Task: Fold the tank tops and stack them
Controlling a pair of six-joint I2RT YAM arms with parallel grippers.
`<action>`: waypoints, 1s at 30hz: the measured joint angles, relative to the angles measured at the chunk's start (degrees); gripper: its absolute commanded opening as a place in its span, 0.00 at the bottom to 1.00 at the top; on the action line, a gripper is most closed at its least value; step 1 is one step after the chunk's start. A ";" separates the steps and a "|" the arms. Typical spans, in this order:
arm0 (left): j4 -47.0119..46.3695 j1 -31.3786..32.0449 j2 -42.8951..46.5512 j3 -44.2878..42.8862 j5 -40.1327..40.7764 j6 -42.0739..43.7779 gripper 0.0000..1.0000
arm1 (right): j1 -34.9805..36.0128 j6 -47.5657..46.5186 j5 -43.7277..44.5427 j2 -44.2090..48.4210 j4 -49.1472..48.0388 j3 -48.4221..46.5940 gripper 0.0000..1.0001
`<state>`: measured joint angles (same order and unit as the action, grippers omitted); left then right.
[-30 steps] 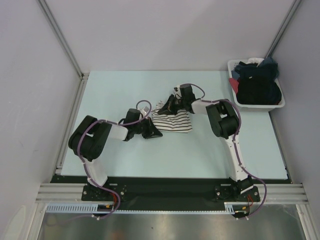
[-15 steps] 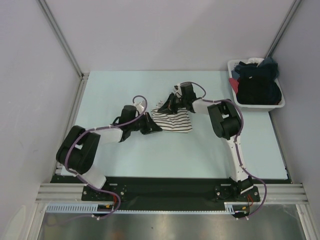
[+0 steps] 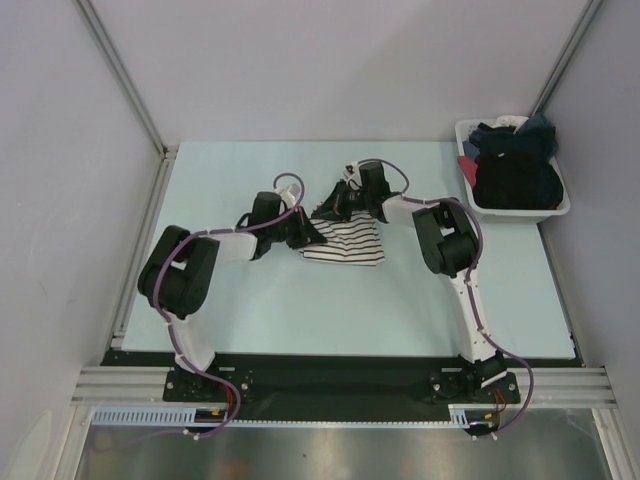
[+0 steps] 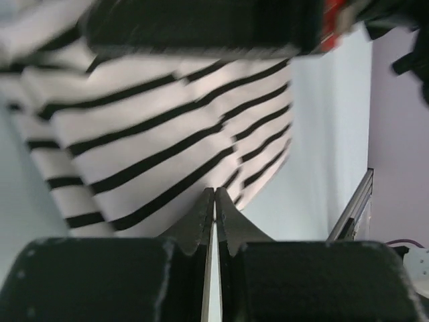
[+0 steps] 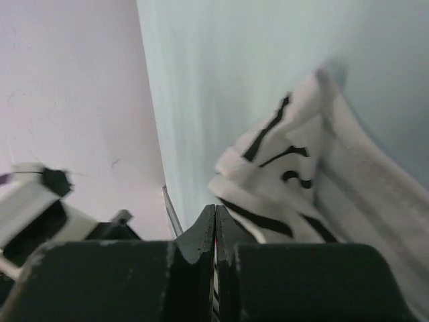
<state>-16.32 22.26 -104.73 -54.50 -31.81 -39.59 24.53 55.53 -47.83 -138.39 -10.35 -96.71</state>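
Observation:
The white tank top with thin black stripes point(image 3: 348, 243) lies bunched in the middle of the pale table. My left gripper point(image 3: 312, 234) sits at its left edge. In the left wrist view its jaws point(image 4: 214, 194) are pressed together with a thin white sliver of cloth between them, and the striped cloth point(image 4: 161, 134) spreads out just beyond. My right gripper point(image 3: 329, 208) is at the top's far left corner. In the right wrist view it point(image 5: 215, 209) is shut with striped cloth in the slit, and a rumpled fold point(image 5: 315, 181) lies beside it. I cannot pick out a plain black tank top.
A white basket point(image 3: 520, 211) heaped with dark clothes stands at the back right corner of the table. Grey walls and metal frame rails close in the left, back and right sides. The other gripper's dark body point(image 4: 201, 27) hangs close above the cloth in the left wrist view.
My left gripper has moved away from the near edge, up along the striped top's left side. The right gripper has shifted a little toward the back. The top's left part has bunched up.

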 measured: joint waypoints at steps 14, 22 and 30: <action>-5.25 -0.28 -2.40 9.51 -1.60 -6.08 0.06 | -0.13 0.42 0.37 -4.31 0.33 -0.83 0.08; -1.16 -0.26 1.07 9.51 -0.94 -5.16 0.48 | -0.57 -0.96 0.31 -3.58 1.55 -2.47 0.42; 11.61 -0.26 14.86 5.97 7.69 1.25 0.81 | -2.75 -9.66 2.51 8.37 10.23 -0.68 0.56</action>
<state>-4.71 22.00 -89.86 -48.53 -24.12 -38.35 21.78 45.87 -45.32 -130.02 -0.12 -97.38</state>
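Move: The folded tank top lies below both hands. From the left hand its middle is about 4 cm ahead, 4 cm right and 6 cm down; its near-left corner, beside the spot this hand drops to, is some 4 cm back, 5 cm left and 6 cm down. From the right hand, over the garment's far-left part, the middle is about 3 cm back, 6 cm right and 4 cm down. Down go both hands with shut fingers: the left drops about 5.5 cm while drawing back 4 cm towards the tank top's near hem, the right sinks 4 cm nearly straight onto its far-left part. Both pause low, then spread their fingers, left wide and right about halfway, and climb 8 to 9 cm clear of the cloth, the left easing left, the right pulling right at the end. ##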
